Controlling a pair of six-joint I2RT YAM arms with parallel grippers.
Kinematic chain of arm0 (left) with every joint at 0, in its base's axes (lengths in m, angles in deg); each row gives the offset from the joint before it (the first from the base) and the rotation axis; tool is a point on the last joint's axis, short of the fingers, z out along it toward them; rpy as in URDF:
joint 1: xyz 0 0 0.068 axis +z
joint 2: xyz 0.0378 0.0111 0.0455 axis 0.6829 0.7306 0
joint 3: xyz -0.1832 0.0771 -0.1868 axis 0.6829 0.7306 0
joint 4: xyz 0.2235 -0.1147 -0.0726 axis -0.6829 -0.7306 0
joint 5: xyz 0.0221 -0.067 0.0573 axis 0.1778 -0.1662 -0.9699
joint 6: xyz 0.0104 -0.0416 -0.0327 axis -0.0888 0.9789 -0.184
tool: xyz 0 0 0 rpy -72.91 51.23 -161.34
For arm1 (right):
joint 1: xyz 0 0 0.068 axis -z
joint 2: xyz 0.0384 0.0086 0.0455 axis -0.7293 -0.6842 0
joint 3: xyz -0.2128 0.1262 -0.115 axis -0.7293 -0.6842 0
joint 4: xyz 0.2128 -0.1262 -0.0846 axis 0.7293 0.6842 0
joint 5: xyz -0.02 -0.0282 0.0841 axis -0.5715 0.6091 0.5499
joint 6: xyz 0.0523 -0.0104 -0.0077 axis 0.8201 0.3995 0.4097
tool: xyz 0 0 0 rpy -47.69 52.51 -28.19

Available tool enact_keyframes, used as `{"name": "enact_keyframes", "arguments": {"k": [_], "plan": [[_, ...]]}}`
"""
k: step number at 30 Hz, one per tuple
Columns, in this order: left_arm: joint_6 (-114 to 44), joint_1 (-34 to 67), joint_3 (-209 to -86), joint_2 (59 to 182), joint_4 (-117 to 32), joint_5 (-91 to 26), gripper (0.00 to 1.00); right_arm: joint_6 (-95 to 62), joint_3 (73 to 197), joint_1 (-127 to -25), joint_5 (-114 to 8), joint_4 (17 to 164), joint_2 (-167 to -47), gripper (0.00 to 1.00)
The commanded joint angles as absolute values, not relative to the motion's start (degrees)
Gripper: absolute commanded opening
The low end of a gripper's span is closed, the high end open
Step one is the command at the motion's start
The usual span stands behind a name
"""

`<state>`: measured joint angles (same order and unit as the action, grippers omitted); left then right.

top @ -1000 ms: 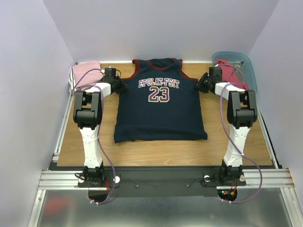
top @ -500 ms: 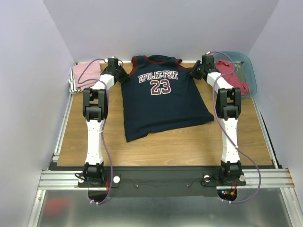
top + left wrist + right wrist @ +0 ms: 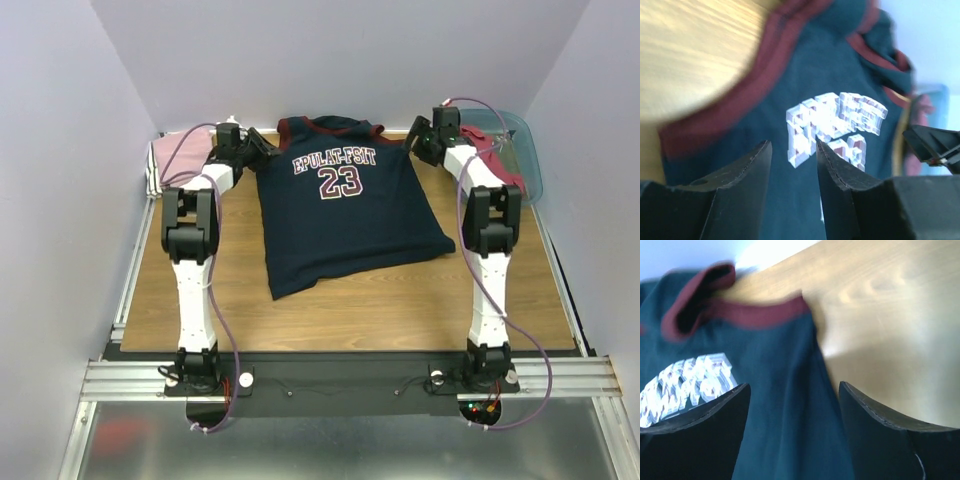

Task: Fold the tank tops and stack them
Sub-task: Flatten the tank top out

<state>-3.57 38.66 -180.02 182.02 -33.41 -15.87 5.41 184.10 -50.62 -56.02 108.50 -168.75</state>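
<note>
The navy jersey [image 3: 350, 215] with maroon trim and a white-outlined maroon "23" lies flat and slightly skewed on the table, its neck toward the back wall. My left gripper [image 3: 260, 147] hovers at its left shoulder, open, with nothing between the fingers; the left wrist view shows the left gripper [image 3: 793, 145] over the jersey [image 3: 805, 75]. My right gripper [image 3: 413, 141] is at the right shoulder, wide open and empty. In the right wrist view the right gripper [image 3: 794, 386] hangs above the jersey's side [image 3: 775, 405]. A pink top [image 3: 178, 158] lies back left. A red top [image 3: 492, 152] sits in the bin.
The teal plastic bin [image 3: 527, 150] stands at the back right corner, close behind my right arm. The wooden table [image 3: 350, 320] shows bare in front of the jersey. Grey walls close in the back and both sides.
Both grippers carried the jersey's shoulders toward the back wall, skewing it, then opened and let go. The left arm has moved toward the back wall.
</note>
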Motion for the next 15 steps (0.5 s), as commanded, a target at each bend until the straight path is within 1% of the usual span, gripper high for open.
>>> {"name": "enact_keyframes", "arguments": {"k": [1,2,3,4,5,6,7,8,9,10,11,12,13,15], "plan": [[-0.17,38.06,-171.01,161.12,-22.69,-18.52,0.52,3.09,175.23,-50.78,-60.18,107.49,-149.54,0.78],[0.44,37.71,-164.28,158.11,-23.55,-21.08,0.51,3.27,171.89,-50.78,-62.53,107.49,-146.52,0.78],[1.67,37.27,-160.99,151.90,-24.69,-23.63,0.51,3.44,164.72,-50.69,-63.60,107.40,-143.70,0.78],[2.46,36.74,-157.83,148.88,-26.10,-28.62,0.50,3.44,161.34,-50.78,-64.66,107.49,-140.37,0.79],[3.25,35.78,-151.45,146.15,-28.72,-30.32,0.43,3.44,158.00,-50.69,-66.23,107.49,-134.85,0.79],[4.22,35.25,-148.34,140.82,-30.05,-31.82,0.40,3.44,154.14,-50.69,-67.03,107.49,-131.75,0.79],[6.23,34.72,-144.83,138.07,-31.46,-35.22,0.38,3.36,147.40,-50.61,-67.56,107.49,-129.03,0.79],[7.03,33.33,-137.65,135.43,-33.21,-36.39,0.35,3.62,143.42,-50.52,-69.05,107.49,-123.08,0.79],[7.91,32.44,-133.84,132.62,-33.75,-37.53,0.33,3.97,139.98,-50.26,-69.67,107.49,-120.32,0.79],[9.83,31.65,-130.50,127.28,-35.59,-39.89,0.32,4.15,133.42,-50.08,-70.11,107.58,-117.77,0.78],[10.46,30.68,-124.55,124.70,-36.56,-40.44,0.32,4.67,130.40,-49.64,-70.38,107.49,-114.70,0.78],[10.73,28.76,-121.88,122.24,-37.70,-42.27,0.31,5.11,127.76,-49.12,-71.16,107.58,-109.97,0.77],[12.12,27.52,-117.33,117.61,-40.93,-44.55,0.31,5.29,122.60,-48.85,-71.34,107.58,-107.49,0.77],[13.10,24.89,-113.26,111.10,-43.33,-45.54,0.31,5.29,118.87,-48.41,-71.96,107.93,-102.31,0.76]]}}
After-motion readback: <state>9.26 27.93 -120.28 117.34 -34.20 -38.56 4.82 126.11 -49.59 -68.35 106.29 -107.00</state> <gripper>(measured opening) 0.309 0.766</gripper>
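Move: The left hand goes for the tank top's near left corner, about 41 cm straight back and 7 cm below it; the number 23 is about 9 cm back and 18 cm right, the pink stack 25 cm left and 1 cm back. For the right hand, the near right corner is about 30 cm back, 10 cm right and 4 cm below, and the blue bin 22 cm right and 2 cm back. Both empty hands arc up and back about 25 cm towards the near corners, left fingers partly closing, right staying open. ##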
